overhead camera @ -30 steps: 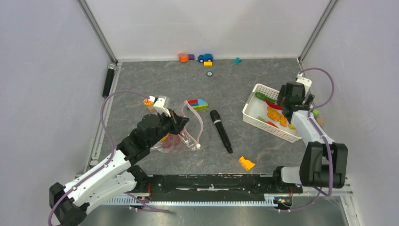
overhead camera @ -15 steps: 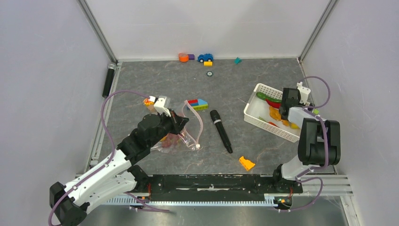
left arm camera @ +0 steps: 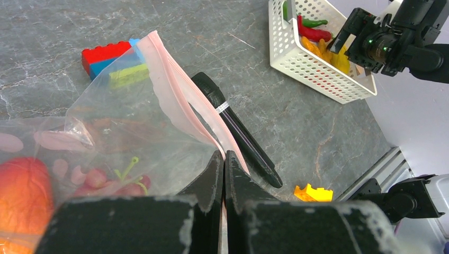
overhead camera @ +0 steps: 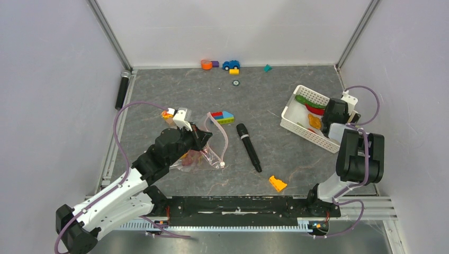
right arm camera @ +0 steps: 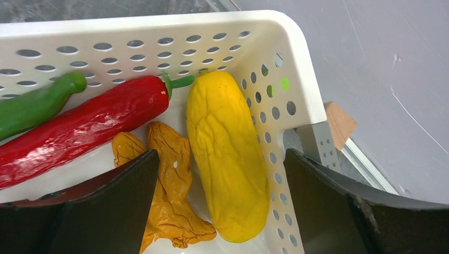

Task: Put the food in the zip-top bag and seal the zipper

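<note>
The zip-top bag (overhead camera: 207, 156) lies floppy left of centre, its mouth held up. My left gripper (left arm camera: 223, 159) is shut on the bag's edge at the pink zipper (left arm camera: 169, 90); from above the gripper (overhead camera: 204, 138) sits at the bag's far side. Inside the bag lie an orange-red food piece (left arm camera: 24, 193) and a small red one with a green stem (left arm camera: 124, 180). My right gripper (right arm camera: 221, 153) hangs open in the white basket (overhead camera: 290, 117), straddling a yellow food piece (right arm camera: 227, 174) and the basket's wall. A red chili (right arm camera: 79, 132), a green pepper (right arm camera: 32, 106) and a crumpled orange piece (right arm camera: 169, 201) lie beside it.
A black microphone (overhead camera: 248, 147) lies just right of the bag, with stacked bricks (overhead camera: 222, 117) behind it. An orange wedge block (overhead camera: 277, 183) sits near the front rail. Small toys (overhead camera: 231, 65) line the back wall. A second microphone (overhead camera: 122, 90) rests along the left edge.
The right gripper has shifted rightward over the basket's far-right end, and the basket has slid and turned toward the right wall. The left arm and bag have stayed put.
</note>
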Controlling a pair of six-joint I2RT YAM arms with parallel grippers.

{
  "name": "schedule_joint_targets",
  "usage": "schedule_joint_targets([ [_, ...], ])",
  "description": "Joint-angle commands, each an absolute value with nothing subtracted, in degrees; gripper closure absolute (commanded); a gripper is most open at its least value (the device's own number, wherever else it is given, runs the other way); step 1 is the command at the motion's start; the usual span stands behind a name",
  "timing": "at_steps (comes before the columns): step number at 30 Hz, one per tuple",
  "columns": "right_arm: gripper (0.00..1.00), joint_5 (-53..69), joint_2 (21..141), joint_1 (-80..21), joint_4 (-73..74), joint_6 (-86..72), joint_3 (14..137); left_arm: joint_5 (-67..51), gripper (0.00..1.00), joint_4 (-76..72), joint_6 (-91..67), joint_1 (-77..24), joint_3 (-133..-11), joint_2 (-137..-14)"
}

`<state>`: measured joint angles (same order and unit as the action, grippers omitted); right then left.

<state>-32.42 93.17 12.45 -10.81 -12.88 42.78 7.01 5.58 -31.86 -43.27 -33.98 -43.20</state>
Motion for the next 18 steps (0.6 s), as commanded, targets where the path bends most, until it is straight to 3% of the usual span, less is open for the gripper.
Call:
schedule_joint_targets([
  [1, 0.12, -14.75, 95.07, 12.36, -12.5, -15.56, 38.02, 7.52, 0.98, 3.38, -29.57, -43.49, -33.82, -43.46],
  [6, 0.28, -14.86, 92.73, 12.31, -15.44, -14.9, 35.74, 7.53, 0.98, 3.25, -29.69, -43.49, -33.72, -43.56],
  [11, 0.55, -14.52, 91.91, 12.37, -16.17, -14.62, 35.09, 7.75, 0.98, 3.28, -29.66, -43.42, -33.58, -43.37],
  [18, 0.8, -7.38, 89.74, 12.24, -20.86, -13.42, 33.04, 7.68, 0.98, 3.25, -29.65, -43.49, -33.65, -43.44],
])
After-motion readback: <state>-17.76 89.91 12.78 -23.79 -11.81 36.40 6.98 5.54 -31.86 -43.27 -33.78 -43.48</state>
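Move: For the right hand, the yellow squash lies almost between its spread fingers, about 1 cm ahead, 1 cm left and 3 cm below. The orange pepper is some 6 cm left and 1 cm back, the red pepper about 5 cm ahead and 9 cm left, and the green pepper about 9 cm ahead and 14 cm left. From the left hand, the squash is roughly 54 cm right, 5 cm ahead and 18 cm below. Left and forward, about 4 cm in all and rising barely a centimetre, the right hand travels while its wide-open fingers close to about a quarter open over the yellow squash at the basket's right end. The wrist swings some 10 degrees counter-clockwise and the fingers tip up by about as much; the tips end right at the squash. ##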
